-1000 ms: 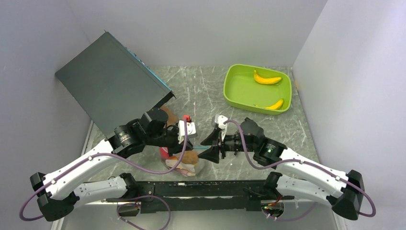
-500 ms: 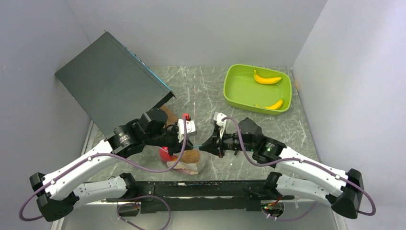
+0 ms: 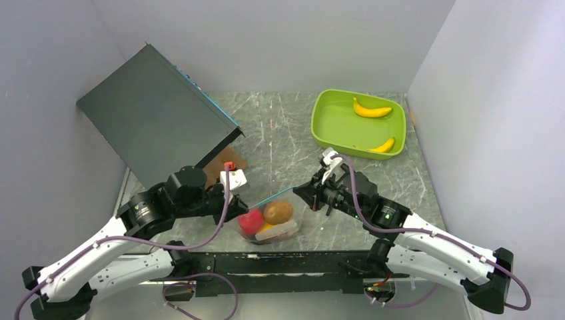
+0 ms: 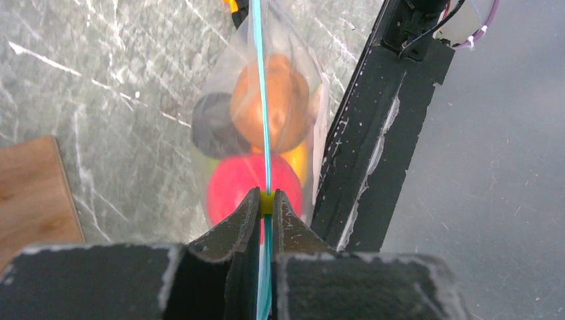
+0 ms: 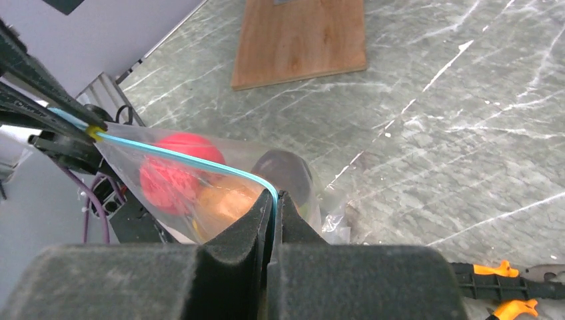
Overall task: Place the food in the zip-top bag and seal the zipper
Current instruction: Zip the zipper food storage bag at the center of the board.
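Observation:
The clear zip-top bag hangs between my two grippers near the table's front edge. Inside it are a red fruit, a brown pear, a dark plum and a yellow piece. Its blue-green zipper is stretched taut from one gripper to the other. My left gripper is shut on the zipper's left end, with a small yellow tab between its tips. At the other end, my right gripper is shut on the zipper. Two yellow bananas lie in the lime-green tray.
A large dark box leans at the back left, with a wooden board below its corner. A black rail runs along the near edge beside the bag. Black-and-orange pliers lie right of the right gripper.
The right gripper has shut on the zipper. The two grippers have moved apart, left going left and right going right, pulling the zipper taut and exposing the bag.

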Robot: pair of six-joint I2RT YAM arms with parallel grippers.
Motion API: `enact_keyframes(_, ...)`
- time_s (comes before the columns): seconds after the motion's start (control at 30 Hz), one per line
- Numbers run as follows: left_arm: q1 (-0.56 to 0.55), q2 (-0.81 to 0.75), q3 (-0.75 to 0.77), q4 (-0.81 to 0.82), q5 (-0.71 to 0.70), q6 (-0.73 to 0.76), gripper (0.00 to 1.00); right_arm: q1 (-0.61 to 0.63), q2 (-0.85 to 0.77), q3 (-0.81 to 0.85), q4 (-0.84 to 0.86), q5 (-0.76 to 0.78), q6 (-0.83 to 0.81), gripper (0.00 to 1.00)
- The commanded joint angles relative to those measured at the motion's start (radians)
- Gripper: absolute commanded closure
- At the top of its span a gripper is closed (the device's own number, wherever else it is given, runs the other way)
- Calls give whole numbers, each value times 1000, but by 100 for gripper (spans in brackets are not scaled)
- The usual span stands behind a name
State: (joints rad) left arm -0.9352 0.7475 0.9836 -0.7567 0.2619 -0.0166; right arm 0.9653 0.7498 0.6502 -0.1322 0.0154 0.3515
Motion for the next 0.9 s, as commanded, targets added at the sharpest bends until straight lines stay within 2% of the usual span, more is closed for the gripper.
enact_keyframes(0.0, 4, -76, -32, -111, -45, -79, 100, -13, -22, 2, 0, 153, 23, 100)
enact_keyframes(0.2, 4, -145, -17, -161, -62, -128, 100, -13, -12, 2, -6, 175, 23, 100)
enact_keyframes(0.6, 4, -171, 21, -252, -113, -177, 100, -14, 2, 2, -7, 181, 25, 100)
enact_keyframes(0.63, 3, -171, 23, -254, -120, -182, 96, -15, 5, 3, -5, 175, 24, 100)
enact_keyframes(0.77, 4, -170, 46, -237, -157, -206, 63, -17, 36, 18, 0, 162, 28, 100)
enact_keyframes(0.87, 3, -177, 73, -213, -203, -240, 45, -17, 83, 44, 2, 155, 45, 100)
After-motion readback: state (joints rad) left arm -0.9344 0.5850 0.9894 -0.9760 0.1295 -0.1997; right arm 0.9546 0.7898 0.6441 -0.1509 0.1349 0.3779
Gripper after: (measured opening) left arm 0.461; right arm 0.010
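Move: About 5 cm left of the left hand and 1 cm back, at nearly the same height, is the zipper's left end. From that hand the red fruit in the bag sits some 3 cm right, level fore and aft and about 9 cm below, and the brown potato roughly 10 cm right, 3 cm ahead and 10 cm below. From the right hand, that zipper end lies some 20 cm left and 8 cm back, about level. Drawing the yellow slider along the zipper, the left hand keeps its pinch and goes about 5 cm left and 2 cm back, slowing, turning some 10 degrees counter-clockwise, then opens its fingers and lets go of the slider near the bag's left end. The right hand keeps its shut grip on the zipper's other end, easing forward and down about 2 cm each. ##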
